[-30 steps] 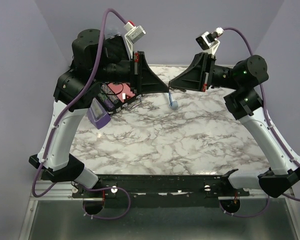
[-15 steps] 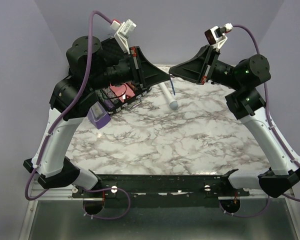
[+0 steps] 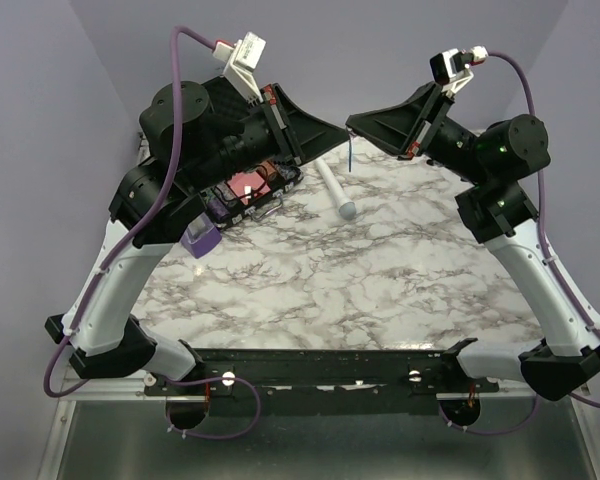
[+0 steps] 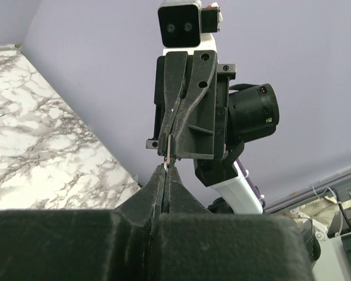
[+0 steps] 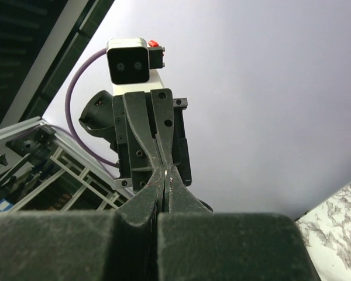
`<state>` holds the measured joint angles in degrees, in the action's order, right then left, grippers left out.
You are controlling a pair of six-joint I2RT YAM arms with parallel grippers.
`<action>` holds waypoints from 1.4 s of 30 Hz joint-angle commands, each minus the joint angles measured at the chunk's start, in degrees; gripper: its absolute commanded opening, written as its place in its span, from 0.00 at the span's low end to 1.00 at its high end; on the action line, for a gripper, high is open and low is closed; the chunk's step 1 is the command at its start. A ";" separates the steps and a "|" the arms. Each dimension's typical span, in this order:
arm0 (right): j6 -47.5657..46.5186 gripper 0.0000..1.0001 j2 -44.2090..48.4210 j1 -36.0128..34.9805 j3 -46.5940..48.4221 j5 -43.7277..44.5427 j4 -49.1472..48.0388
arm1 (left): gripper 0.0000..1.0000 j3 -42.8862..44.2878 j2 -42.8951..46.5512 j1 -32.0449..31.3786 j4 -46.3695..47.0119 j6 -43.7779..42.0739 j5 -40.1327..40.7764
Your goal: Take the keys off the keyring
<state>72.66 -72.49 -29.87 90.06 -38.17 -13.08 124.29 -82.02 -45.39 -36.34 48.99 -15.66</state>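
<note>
Both grippers are raised above the far edge of the marble table (image 3: 380,290), tip to tip. My left gripper (image 3: 339,129) is shut, and a tiny silver key (image 4: 164,167) sticks out of its tips. My right gripper (image 3: 350,122) is shut too, with a thin bright sliver pinched between its fingers (image 5: 171,175). The blue keyring (image 3: 349,150) shows as a thin blue strip hanging straight down under the right tip, clear of the table. Both wrist views hide it behind the fingers. The left wrist view has the right gripper (image 4: 170,147) right in front of my left tips.
A white wand (image 3: 335,188) lies on the table below the grippers. A black tray with a red item (image 3: 248,186) sits at the back left. A purple metronome (image 3: 202,237) stands in front of it. The lilac back wall is close behind the arms.
Both arms have lifted their touching tips higher and tilted them upward. The blue keyring rose with them, away from the white wand. Both grippers stayed shut.
</note>
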 commanded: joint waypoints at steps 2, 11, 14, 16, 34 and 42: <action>0.38 0.01 0.59 -0.81 -1.12 -0.85 -0.10 | 0.00 -1.50 -0.51 -0.84 5.31 0.67 4.06; -1.29 0.01 1.56 -0.81 -1.82 -1.03 0.51 | 0.21 -5.37 2.47 -0.76 5.31 -0.21 4.67; -2.00 0.01 1.47 -0.81 -1.47 -1.11 0.95 | 0.30 -5.81 3.36 -0.67 4.53 -1.00 4.76; -2.26 0.01 1.30 -0.81 -1.55 -1.29 1.21 | 0.38 -5.81 3.79 -0.58 3.56 -1.53 4.76; -2.61 0.01 0.34 -0.72 -0.95 -6.28 2.53 | 0.74 -11.79 11.09 5.39 -0.05 -7.32 -7.78; -1.74 0.01 -2.13 -0.81 2.40 -16.14 3.41 | 0.74 -6.26 5.82 11.90 -3.12 -10.93 -29.58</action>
<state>70.91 -73.69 -30.33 89.97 -47.37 -10.74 114.91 -73.45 -35.70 -36.67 41.10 -30.24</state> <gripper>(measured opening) 0.013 0.746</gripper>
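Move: The keyring is caught between the two nearly touching grippers, high above the table: about 1 cm to the right of the left hand point, level with it and neither ahead nor back. From the right hand point it lies about 1 cm to the left, also level and straight across. The blue tag hangs from the ring, some 4 cm below both hands, likewise about 1 cm to the right of the left hand. Left fingers open, freeing the keyring, and withdraw about 5 cm left; right keeps pinching and sinks 3 cm. ##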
